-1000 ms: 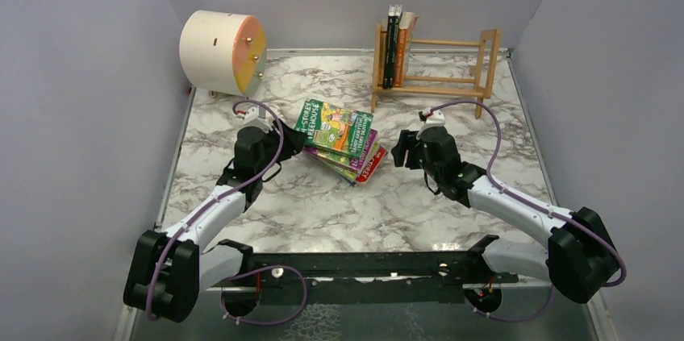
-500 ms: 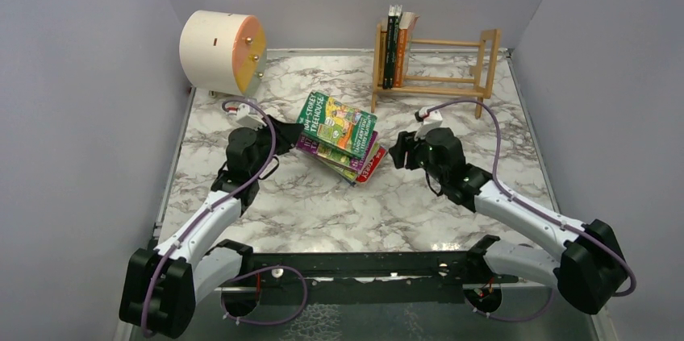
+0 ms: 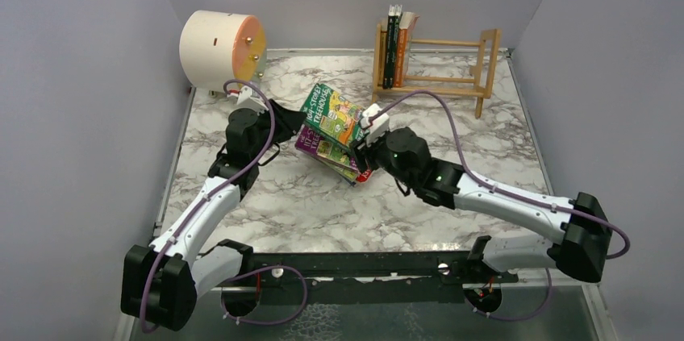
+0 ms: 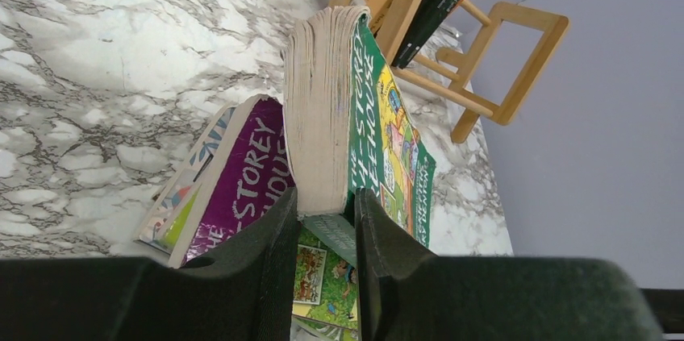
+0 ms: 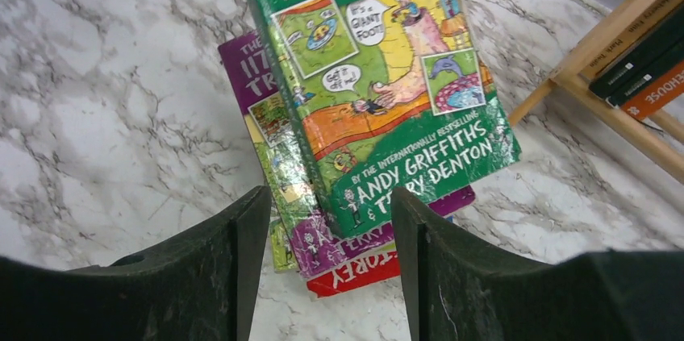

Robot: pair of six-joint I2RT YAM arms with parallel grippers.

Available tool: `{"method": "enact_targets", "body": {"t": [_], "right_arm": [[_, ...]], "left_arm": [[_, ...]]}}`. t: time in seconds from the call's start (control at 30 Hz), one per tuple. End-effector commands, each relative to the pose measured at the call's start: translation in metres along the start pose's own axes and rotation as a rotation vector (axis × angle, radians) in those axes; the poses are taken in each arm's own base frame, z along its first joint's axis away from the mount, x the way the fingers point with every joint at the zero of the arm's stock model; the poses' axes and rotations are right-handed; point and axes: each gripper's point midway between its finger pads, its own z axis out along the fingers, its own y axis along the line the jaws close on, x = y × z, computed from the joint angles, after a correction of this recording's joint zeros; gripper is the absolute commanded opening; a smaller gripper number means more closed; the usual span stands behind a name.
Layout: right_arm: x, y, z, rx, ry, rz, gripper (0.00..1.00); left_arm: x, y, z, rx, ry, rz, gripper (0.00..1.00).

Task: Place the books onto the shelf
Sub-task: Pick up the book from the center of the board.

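Observation:
A stack of books lies mid-table. The top one, a green illustrated book [image 3: 332,114], is tilted up on its left side, and my left gripper [image 3: 294,128] is shut on its page-edge corner [image 4: 326,210]. Under it lie a purple book [image 4: 252,170] and a red book [image 5: 356,270]. My right gripper [image 5: 323,224] is open at the stack's near right end [image 3: 363,154], touching nothing. The light-wood shelf [image 3: 448,81] stands at the back right with dark and orange books [image 3: 396,49] upright at its left end.
A cream cylinder with an orange face [image 3: 218,49] sits at the back left. Grey walls close in both sides and the back. Marble tabletop [image 3: 266,204] shows in front of the stack and to the right of the shelf's rails [image 5: 613,127].
My left gripper has shut on the green book and tipped its left edge up. My right arm has swung left from the open table to the stack's near end.

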Motion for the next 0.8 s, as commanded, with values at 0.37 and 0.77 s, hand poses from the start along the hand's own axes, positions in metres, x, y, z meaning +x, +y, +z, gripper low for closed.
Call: {"method": "enact_targets", "body": {"t": [0.37,0.77], "right_arm": [[-0.025,0.039,0.039,0.132,-0.081,-0.294,0.56],[-0.007,0.043,0.078,0.272,-0.046,-0.408,0.57]], "left_arm": [[-0.019,-0.026,-0.004,0.033,0.009,0.0,0.0],[-0.027,-0.038,-0.007,0.058,0.009,0.001,0.0]]}}
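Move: The green 104-Storey Treehouse book slopes from the left fingers; its middle is about 9 cm ahead of the open right hand, 6 cm to its left and 5 cm lower. The purple 117-Storey book beneath is some 2 cm ahead, 6 cm left and 10 cm down; the shelf's middle is roughly 21 cm ahead, 18 cm right and 8 cm lower. From the left hand, the green book's middle is about 8 cm right, 1 cm ahead and 4 cm below. Leftward some 8 cm sweeps the right hand along the near side of the green book's spine, sinking about 3.5 cm and easing slightly forward late on. It rolls roughly 25 degrees, its left side dropping, with the fingers staying open. The left hand keeps the upper end of the spine pinched, almost still. ##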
